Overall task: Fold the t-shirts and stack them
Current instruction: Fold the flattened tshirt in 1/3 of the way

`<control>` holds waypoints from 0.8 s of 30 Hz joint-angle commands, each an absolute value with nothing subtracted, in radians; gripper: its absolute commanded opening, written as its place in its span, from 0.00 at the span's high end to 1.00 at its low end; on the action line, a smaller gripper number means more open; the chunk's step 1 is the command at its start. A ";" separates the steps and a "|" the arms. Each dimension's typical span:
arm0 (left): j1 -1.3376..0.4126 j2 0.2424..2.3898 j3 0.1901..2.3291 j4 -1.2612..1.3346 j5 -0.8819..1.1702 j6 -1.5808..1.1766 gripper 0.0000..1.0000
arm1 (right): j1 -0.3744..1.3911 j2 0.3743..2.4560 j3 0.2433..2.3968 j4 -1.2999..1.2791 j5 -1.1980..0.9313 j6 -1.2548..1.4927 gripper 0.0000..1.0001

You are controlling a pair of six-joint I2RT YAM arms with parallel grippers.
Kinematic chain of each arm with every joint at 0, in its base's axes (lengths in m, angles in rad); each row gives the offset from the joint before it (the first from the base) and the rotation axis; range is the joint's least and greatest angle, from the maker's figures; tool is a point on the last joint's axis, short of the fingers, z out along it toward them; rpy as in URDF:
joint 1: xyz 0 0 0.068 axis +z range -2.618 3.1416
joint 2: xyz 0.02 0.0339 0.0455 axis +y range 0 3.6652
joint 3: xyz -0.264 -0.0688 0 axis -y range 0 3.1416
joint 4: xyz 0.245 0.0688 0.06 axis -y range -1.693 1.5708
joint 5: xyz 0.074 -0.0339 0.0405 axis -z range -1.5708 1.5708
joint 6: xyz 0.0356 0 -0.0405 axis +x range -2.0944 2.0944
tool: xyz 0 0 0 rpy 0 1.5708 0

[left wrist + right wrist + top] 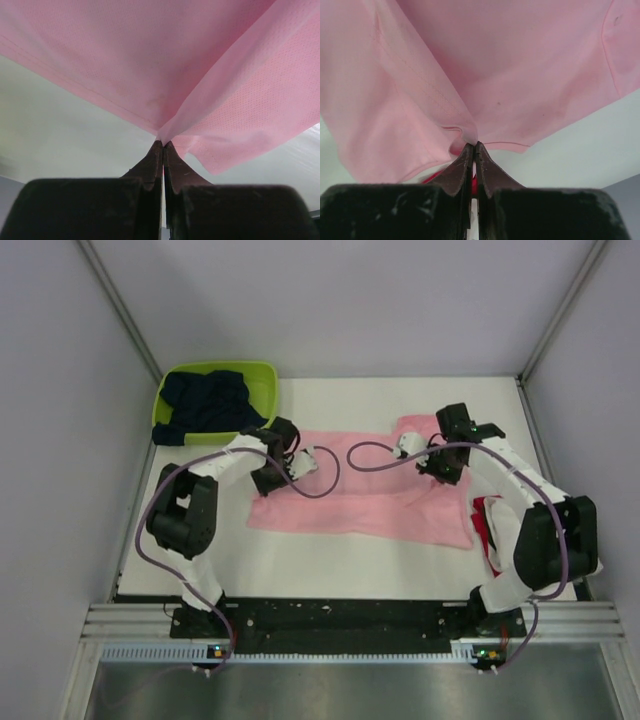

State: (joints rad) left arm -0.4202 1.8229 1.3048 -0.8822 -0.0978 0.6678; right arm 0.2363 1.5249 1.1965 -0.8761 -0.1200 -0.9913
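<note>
A light pink t-shirt [360,495] lies spread across the middle of the white table. My left gripper [268,480] is shut on its left edge; the cloth [165,75] fans out from the pinched fingertips [163,144]. At the shirt's right side my right gripper [443,470] is shut on a fold of the same pink cloth [485,65], pinched at the tips [474,145]. A dark navy t-shirt [208,403] is heaped in the lime-green basket [262,372]. A red t-shirt [487,525] lies with white cloth by the right arm, partly hidden.
The basket stands at the table's back left corner. Grey walls enclose the table on the left, back and right. Purple cables [330,475] loop from both wrists over the pink shirt. The arm bases sit on the black rail [340,618] at the near edge.
</note>
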 commanded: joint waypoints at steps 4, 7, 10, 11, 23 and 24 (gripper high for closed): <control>-0.426 1.858 1.397 -0.844 -0.094 0.670 1.00 | 0.203 1.592 1.215 -0.761 -0.049 -1.042 1.00; -0.430 1.878 1.423 -0.838 -0.097 0.669 1.00 | 0.193 1.611 1.220 -0.758 -0.038 -1.042 1.00; -0.431 1.887 1.430 -0.827 -0.112 0.670 1.00 | 0.189 1.623 1.213 -0.758 -0.034 -1.042 1.00; -0.431 1.887 1.428 -0.824 -0.115 0.675 1.00 | 0.184 1.626 1.213 -0.750 -0.034 -1.039 1.00; -0.371 1.662 1.432 -0.707 -0.096 0.708 0.43 | 0.184 1.564 1.417 -0.645 0.324 -0.084 0.46; -0.373 1.610 1.370 -0.715 -0.010 0.759 0.44 | 0.183 1.513 1.387 -0.675 0.289 -0.008 0.48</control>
State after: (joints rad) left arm -0.3908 1.8275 1.4223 -0.7338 -0.1917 0.6685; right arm 0.1917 1.6836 1.3437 -0.6518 0.2100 -0.5320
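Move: My left hand still pinches its end of the t-shirt's turned-over edge; the spot where it will lie is about 3 cm ahead, 2 cm right and 1 cm below. The near fold runs some 12 cm straight behind that hand, and the green bin sits about 26 cm ahead and 14 cm left. My right hand's laying spot is about 3 cm ahead, 2 cm right and 4 cm below; the stacked shirts lie some 29 cm right and 16 cm back. I draw both pinched ends a last 3 cm or so forward over the shirt, slightly to the right, my right hand also sinking about 2 cm. Then both grippers open a little over halfway, letting go of the cloth, and pull away forward and up, fingers tipping outward, my right hand turning some 35 degrees clockwise. ##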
